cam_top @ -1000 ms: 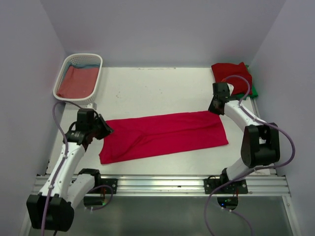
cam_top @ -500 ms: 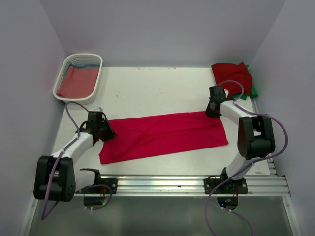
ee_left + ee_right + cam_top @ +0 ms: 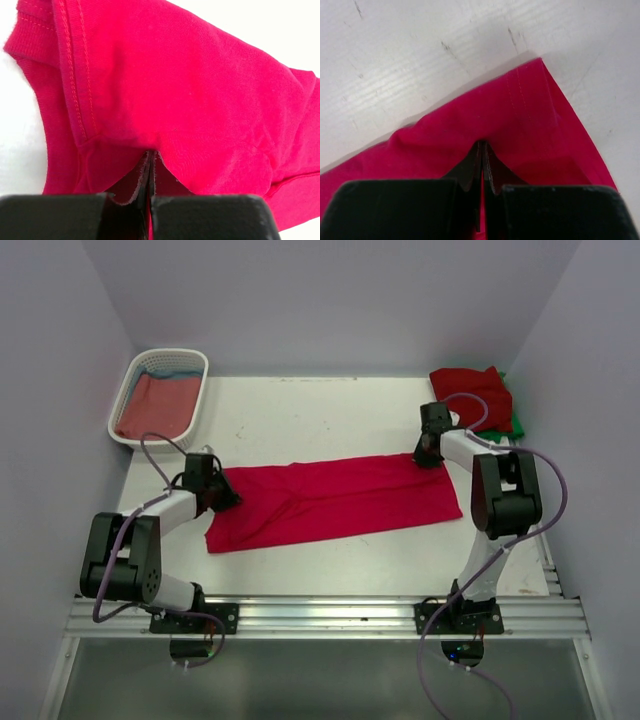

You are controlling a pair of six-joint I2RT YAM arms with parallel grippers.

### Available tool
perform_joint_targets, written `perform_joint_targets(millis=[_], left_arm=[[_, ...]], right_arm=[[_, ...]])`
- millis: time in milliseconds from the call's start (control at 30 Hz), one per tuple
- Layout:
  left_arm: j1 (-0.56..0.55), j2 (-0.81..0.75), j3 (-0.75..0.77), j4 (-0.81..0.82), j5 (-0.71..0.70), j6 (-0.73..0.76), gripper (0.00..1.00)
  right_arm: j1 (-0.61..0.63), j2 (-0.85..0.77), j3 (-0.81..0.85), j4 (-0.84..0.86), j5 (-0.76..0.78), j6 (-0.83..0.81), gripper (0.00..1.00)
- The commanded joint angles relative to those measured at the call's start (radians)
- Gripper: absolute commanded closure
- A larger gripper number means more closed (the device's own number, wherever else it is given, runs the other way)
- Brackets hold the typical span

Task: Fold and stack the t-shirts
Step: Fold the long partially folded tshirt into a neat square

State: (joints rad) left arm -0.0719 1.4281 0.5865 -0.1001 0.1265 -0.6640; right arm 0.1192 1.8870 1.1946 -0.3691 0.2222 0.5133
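Note:
A bright crimson t-shirt lies folded into a long strip across the table. My left gripper is shut on its left end, pinching the cloth between closed jaws. My right gripper is shut on the strip's far right corner. A darker red t-shirt lies folded at the back right, on top of a green one. A dusty-red t-shirt and a blue one lie in the basket.
The white slatted basket stands at the back left. The walls close in on the left, back and right. The metal rail runs along the near edge.
Both grippers have pulled the crimson shirt toward the back of the table. The arms now lie lower and more stretched out, and the strip sits farther from the rail.

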Motion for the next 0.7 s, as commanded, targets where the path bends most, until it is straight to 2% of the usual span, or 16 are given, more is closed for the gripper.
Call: perform_joint_targets(millis=[0, 267, 400, 500, 533, 567, 633, 667], left_arm=[[0.021, 0.075, 0.022, 0.010, -0.070, -0.002, 1.00], [0.035, 0.164, 0.160, 0.068, -0.122, -0.039, 1.00], [0.038, 0.230, 0.234, 0.131, -0.094, -0.034, 1.00], [0.038, 0.265, 0.277, 0.152, -0.041, -0.029, 1.00], [0.038, 0.265, 0.283, 0.157, -0.031, -0.028, 1.00], [0.038, 0.256, 0.295, 0.148, -0.021, -0.028, 1.00], [0.038, 0.226, 0.294, 0.145, -0.022, -0.025, 1.00], [0.038, 0.179, 0.282, 0.146, -0.021, -0.028, 1.00]], right_arm=[[-0.006, 0.095, 0.072, -0.011, 0.022, 0.017, 1.00], [-0.009, 0.169, 0.275, -0.016, -0.003, -0.005, 1.00], [0.006, 0.074, 0.240, 0.102, -0.102, -0.036, 1.00], [0.075, -0.087, 0.148, 0.234, -0.150, -0.090, 0.98], [0.097, -0.124, 0.129, 0.252, -0.159, -0.135, 0.92], [0.141, -0.196, 0.109, 0.263, -0.175, -0.154, 0.78], [0.174, -0.251, 0.099, 0.251, -0.231, -0.171, 0.69], [0.198, -0.288, 0.089, 0.251, -0.275, -0.171, 0.60]])
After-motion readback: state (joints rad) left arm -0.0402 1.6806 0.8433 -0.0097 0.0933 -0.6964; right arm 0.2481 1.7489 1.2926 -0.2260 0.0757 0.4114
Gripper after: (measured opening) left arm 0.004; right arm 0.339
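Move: The t-shirt lies flat under both shut grippers, its middle about 24 cm to the left hand's right and 1 cm ahead, and some 23 cm left and 11 cm back from the right hand, about 1 cm down. The basket stands about 32 cm ahead of the left hand and 20 cm to its left; the folded stack is some 19 cm ahead of the right hand and 12 cm to its right. Both shut grippers push the t-shirt forward, left about 9 cm, right some 7 before rising leftward and partly opening. ##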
